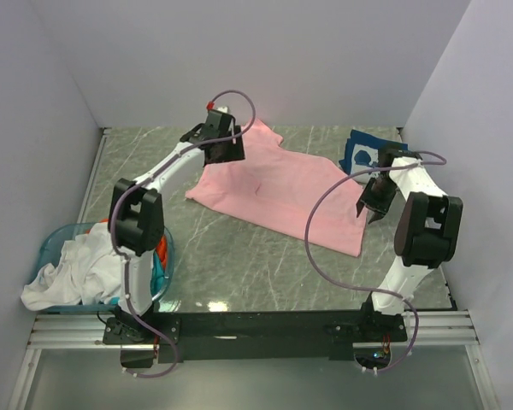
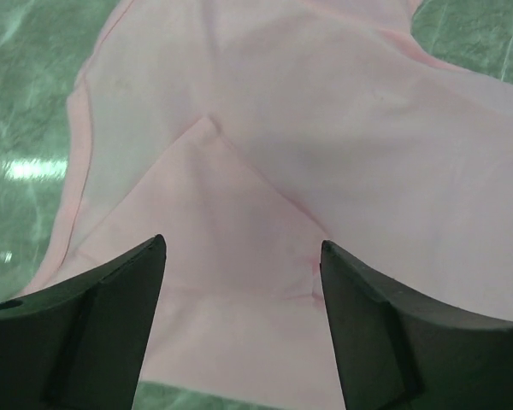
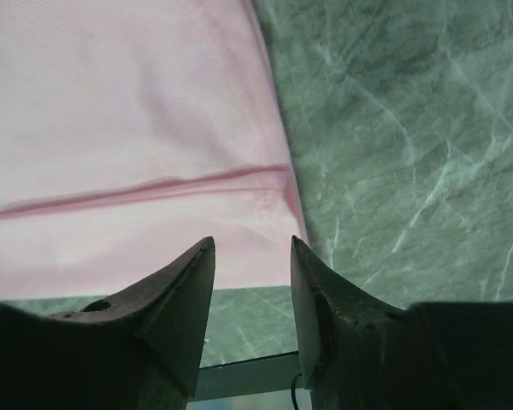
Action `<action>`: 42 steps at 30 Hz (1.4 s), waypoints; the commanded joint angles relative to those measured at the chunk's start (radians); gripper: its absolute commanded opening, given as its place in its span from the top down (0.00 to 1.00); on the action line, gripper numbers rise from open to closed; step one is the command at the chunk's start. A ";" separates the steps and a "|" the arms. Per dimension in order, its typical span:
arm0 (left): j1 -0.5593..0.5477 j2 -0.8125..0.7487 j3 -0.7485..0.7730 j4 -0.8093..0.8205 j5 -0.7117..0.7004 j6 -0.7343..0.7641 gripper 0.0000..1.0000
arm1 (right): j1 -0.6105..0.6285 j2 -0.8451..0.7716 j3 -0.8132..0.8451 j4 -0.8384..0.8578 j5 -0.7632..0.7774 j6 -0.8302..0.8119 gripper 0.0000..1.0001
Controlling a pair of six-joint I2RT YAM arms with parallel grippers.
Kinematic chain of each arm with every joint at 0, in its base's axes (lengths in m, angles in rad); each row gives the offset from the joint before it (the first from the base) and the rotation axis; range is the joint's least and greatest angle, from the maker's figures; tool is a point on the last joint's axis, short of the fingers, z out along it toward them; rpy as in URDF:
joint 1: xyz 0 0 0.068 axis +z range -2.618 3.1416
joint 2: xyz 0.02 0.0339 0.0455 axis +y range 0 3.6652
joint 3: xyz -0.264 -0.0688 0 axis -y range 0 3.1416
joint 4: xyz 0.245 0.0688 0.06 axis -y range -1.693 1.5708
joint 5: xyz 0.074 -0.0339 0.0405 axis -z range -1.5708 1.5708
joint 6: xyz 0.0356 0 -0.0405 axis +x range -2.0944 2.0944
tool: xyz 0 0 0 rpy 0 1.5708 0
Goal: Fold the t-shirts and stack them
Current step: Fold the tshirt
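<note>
A light pink t-shirt (image 1: 278, 190) lies spread flat on the marbled green table (image 1: 239, 256). My left gripper (image 1: 227, 152) hovers over the shirt's far left part. In the left wrist view the left gripper (image 2: 244, 248) is open wide over the pink cloth (image 2: 325, 128), where a folded-in corner (image 2: 209, 184) points away from me. My right gripper (image 1: 369, 212) is at the shirt's right edge. Seen from the right wrist, the right gripper (image 3: 252, 243) stands open with nothing between its fingers, just above the shirt's hemmed corner (image 3: 154, 128). A navy t-shirt (image 1: 365, 154) with white print lies at the back right.
A translucent blue round basket (image 1: 56, 235) at the near left holds a white tee (image 1: 68, 273) spilling over its rim, with orange (image 1: 162, 248) and teal (image 1: 158, 275) cloth beside it. White walls close in the table on three sides. A metal rail (image 1: 256, 325) runs along the near edge.
</note>
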 commanded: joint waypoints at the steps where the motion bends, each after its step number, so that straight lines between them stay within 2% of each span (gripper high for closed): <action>1: 0.048 -0.136 -0.098 0.003 -0.024 -0.075 0.23 | 0.023 -0.119 -0.009 0.014 -0.044 -0.028 0.52; 6: 0.115 -0.317 -0.380 0.079 0.014 -0.148 0.25 | 0.075 -0.176 -0.099 0.074 -0.122 -0.028 0.53; 8: 0.123 -0.362 -0.448 0.104 0.029 -0.152 0.25 | 0.099 -0.168 -0.136 0.096 -0.147 -0.021 0.53; 13: 0.143 -0.376 -0.494 0.050 0.003 -0.178 0.25 | 0.121 -0.140 -0.201 0.129 -0.177 -0.001 0.53; 17: 0.186 -0.376 -0.543 0.042 0.020 -0.191 0.30 | 0.121 -0.116 -0.233 0.142 -0.161 0.004 0.53; 29: 0.235 -0.290 -0.557 0.024 0.017 -0.200 0.44 | 0.121 -0.081 -0.258 0.140 -0.118 0.019 0.54; 42: 0.258 -0.224 -0.562 0.046 0.025 -0.198 0.55 | 0.119 -0.091 -0.268 0.137 -0.098 0.027 0.54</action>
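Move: The left corner of the pink t-shirt's turned-up near hem lies about 8 cm back, 15 cm to the left and 12 cm below the left hand. The hem's puckered flap is some 4 cm back and 2 cm left of that hand, and a sleeve 9 cm ahead and 6 cm right. For the right hand, the folded strip it goes for is about 5 cm back, 6 cm left and 5 cm below; its right corner 7 cm back, 3 cm left; the blue stack 19 cm ahead, 3 cm right. Swinging left and back, then sinking about 10 cm, the empty left hand leaves the flap for the hem's left corner, tipping down, turning some 20 degrees counter-clockwise and half narrowing its still-open fingers around the corner. The right hand hops up, about 6 cm left and back, then settles low over the strip inside the right corner, fingers still parted. ##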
